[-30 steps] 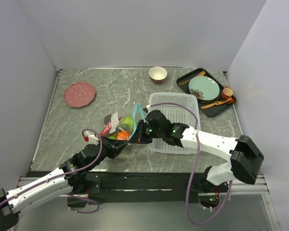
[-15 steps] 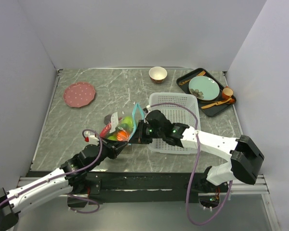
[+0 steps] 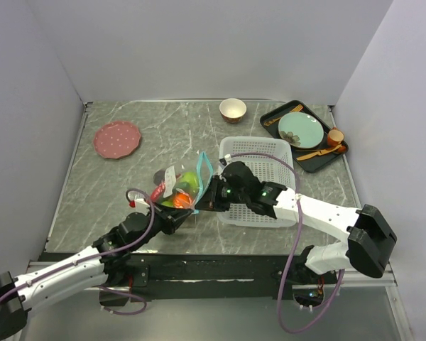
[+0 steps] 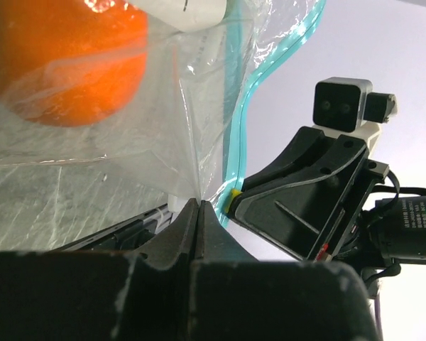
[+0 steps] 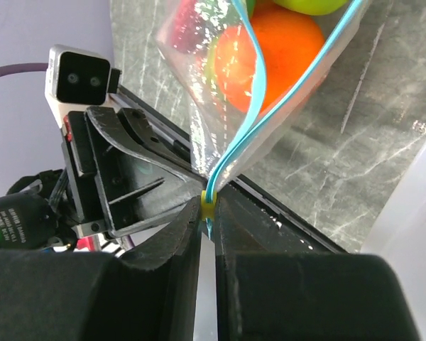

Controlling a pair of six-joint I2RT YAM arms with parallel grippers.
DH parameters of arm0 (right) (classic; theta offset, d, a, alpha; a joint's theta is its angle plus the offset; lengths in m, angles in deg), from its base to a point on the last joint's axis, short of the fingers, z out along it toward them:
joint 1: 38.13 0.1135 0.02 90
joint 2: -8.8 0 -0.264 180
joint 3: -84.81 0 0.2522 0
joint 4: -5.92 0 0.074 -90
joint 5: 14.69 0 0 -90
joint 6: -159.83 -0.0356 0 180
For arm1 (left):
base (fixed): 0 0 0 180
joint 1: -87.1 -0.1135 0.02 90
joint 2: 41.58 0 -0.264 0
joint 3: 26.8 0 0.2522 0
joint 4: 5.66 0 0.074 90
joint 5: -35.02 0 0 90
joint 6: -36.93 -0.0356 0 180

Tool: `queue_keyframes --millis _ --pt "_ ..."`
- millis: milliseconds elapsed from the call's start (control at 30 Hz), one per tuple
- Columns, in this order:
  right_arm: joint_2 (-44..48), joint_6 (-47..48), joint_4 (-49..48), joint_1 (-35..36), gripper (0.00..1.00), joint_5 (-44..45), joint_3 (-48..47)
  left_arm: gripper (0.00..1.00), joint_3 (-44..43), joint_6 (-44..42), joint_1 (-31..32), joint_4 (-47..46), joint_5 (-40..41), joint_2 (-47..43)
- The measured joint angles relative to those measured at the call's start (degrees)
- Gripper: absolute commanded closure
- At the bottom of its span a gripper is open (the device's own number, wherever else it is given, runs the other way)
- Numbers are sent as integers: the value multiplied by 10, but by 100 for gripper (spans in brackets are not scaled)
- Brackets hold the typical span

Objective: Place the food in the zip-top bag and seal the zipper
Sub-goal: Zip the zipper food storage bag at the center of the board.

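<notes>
The clear zip-top bag [image 3: 183, 183] hangs between my two grippers near the table's front, tilted, with food inside: an orange [image 4: 64, 57] [image 5: 270, 57], a green apple [image 5: 312, 6] and a red piece [image 5: 188, 28]. Its teal zipper [image 5: 255, 92] [image 4: 238, 142] still gapes along most of its length. My right gripper [image 5: 209, 206] [image 3: 207, 199] is shut on the zipper's yellow slider [image 5: 209, 202] at the lower end of the mouth. My left gripper [image 4: 198, 202] [image 3: 187, 212] is shut on the bag's clear plastic right beside that slider.
A white perforated basket [image 3: 266, 170] stands just right of the bag, under my right arm. A pink plate [image 3: 117, 138] lies at the back left and a small bowl [image 3: 232, 109] at the back centre. A black tray [image 3: 270, 115] with dishes sits at the back right.
My left gripper has closed on the bag's plastic near the slider. Both grippers and the bag's lower corner have shifted slightly to the right.
</notes>
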Motion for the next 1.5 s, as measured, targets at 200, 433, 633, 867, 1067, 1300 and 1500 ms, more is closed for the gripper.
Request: queue_keyframes --millis 200,433,633,867,1067,1300,1500 --pt "-3 -5 -6 -3 81 -5 0 99 0 -17 -1 -22 -8 22" --pt "-5 -8 -14 -9 75 -2 4 99 0 -34 -1 -37 -31 40" --pt "-9 -8 -15 -14 80 -1 4 99 1 -41 -1 -33 -41 31" --pt "-10 -9 -9 -14 66 0 5 99 8 -41 -1 -15 -39 -3" --pt "-9 -8 6 -13 62 4 7 99 9 -43 -1 -4 -35 -11" --pt "1 -8 33 1 60 19 6 99 9 -52 -1 -5 -36 11" --pt "21 -11 49 13 59 23 10 99 2 -71 -1 -4 -36 36"
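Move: The bag's yellow zipper slider sits between the right fingertips, and roughly 2 cm to the right of the left fingertips, level with them. From the right hand, the orange in the bag lies about 3 cm ahead, 5 cm left and 6 cm lower, the green apple some 8 cm ahead, 3 cm left and as low, and the white basket's middle about 8 cm ahead, 18 cm right and 7 cm below. Right fingers open off the yellow slider, easing 2 cm back, right, down; left hand, still pinching, sinks equally. ##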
